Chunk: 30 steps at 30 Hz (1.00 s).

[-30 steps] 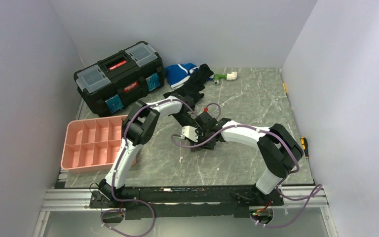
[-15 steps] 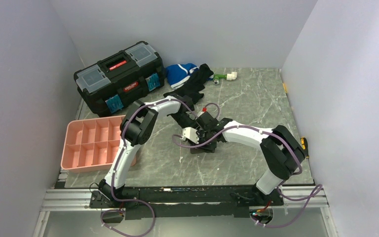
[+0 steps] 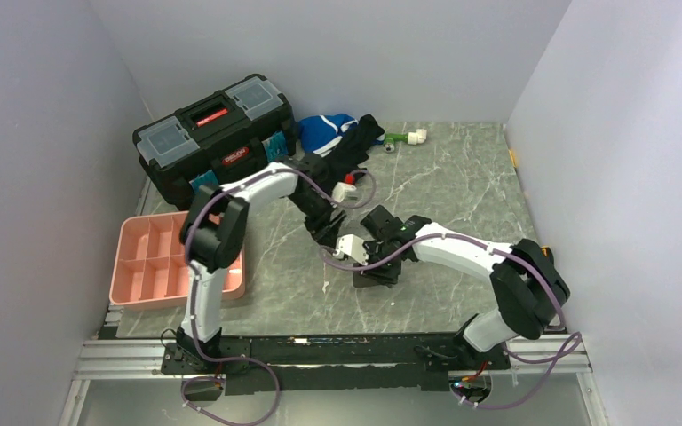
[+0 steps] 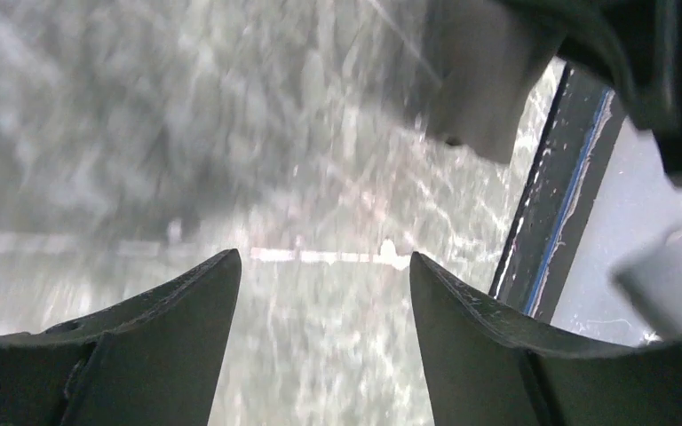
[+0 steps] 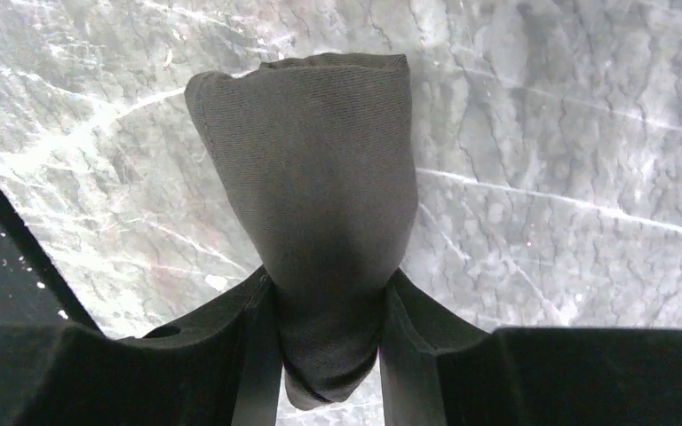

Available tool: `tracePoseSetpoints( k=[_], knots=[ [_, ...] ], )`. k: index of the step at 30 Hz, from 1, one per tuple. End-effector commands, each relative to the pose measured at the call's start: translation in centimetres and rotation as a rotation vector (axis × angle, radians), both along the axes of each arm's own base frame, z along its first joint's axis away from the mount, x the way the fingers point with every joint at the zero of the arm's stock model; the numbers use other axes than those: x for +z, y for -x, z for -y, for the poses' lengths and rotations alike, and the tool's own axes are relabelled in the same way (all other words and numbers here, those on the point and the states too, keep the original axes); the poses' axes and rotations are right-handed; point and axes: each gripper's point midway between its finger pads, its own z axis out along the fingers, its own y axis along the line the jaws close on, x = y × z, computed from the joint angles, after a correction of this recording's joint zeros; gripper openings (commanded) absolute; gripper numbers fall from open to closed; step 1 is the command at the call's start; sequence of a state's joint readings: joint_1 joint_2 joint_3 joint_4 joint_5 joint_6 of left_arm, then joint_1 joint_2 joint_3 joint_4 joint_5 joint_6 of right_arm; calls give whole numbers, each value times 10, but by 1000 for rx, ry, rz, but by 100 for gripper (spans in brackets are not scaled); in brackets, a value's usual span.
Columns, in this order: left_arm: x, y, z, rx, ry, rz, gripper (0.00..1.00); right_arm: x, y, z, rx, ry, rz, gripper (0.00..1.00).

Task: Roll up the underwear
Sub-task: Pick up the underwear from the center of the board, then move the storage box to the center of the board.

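Observation:
The underwear (image 5: 311, 169) is a dark grey-brown roll of fabric, pinched at its near end between the fingers of my right gripper (image 5: 329, 284), which is shut on it. From above, the roll (image 3: 375, 272) sits low over the marble table's middle under the right gripper (image 3: 378, 264). No waistband shows. My left gripper (image 3: 326, 231) hangs just left of and behind it, apart from the roll. Its jaws (image 4: 320, 266) are open with only blurred table between them.
A black toolbox (image 3: 213, 138) stands at the back left, a pink compartment tray (image 3: 155, 262) at the left edge. A blue-and-white garment (image 3: 324, 131), a black garment (image 3: 353, 149) and a green-and-white part (image 3: 406, 138) lie at the back. A yellow-handled tool (image 3: 546, 257) rests at the right edge.
My left gripper opened and pulled back slightly to the left, off the roll. The right gripper, still holding the roll, shifted slightly toward the near edge.

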State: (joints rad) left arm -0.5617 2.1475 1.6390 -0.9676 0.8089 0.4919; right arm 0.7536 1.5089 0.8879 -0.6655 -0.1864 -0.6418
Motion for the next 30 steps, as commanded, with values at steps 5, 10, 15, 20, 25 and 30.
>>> tracePoseSetpoints(
  k=[5, 10, 15, 20, 25, 30],
  knots=[
    [78, -37, -71, 218, -25, 352, 74, 28, -11, 11, -67, -31, 69, 0],
    [91, -51, -130, 426, -167, 485, 73, 38, -24, 14, -108, -80, 92, 0],
    [90, -49, -184, 590, -335, 572, 72, 44, -33, 16, -154, -147, 100, 0],
    [83, -32, -219, 660, -426, 543, 73, 45, -35, 20, -181, -163, 107, 0],
    [80, -15, -239, 666, -468, 526, 73, 46, -37, 25, -200, -169, 105, 0],
    [60, 6, -237, 606, -470, 406, 71, 42, -36, 27, -208, -160, 94, 0]
  ],
)
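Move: The rolled underwear is already in the right fingers, gripped near one end, its middle about 3 cm to the hand's left, level fore-and-aft and a touch lower. From the empty left hand it lies about 14 cm right, 10 cm back and 3 cm down. The pink tray's middle is some 41 cm left of the left hand, 5 cm back and 3 cm lower; the loose black cloth lies about 22 cm ahead of that hand, 4 cm right and 5 cm below. Still pinching the underwear, the right hand carries it about 3 cm each up, forward and right, turning it some 10 degrees clockwise. The left hand, fingers staying open, sweeps about 24 cm left towards the pink tray, rising 9 cm at first and then sinking slightly, while its wrist swings the fingers round to point mostly down. ##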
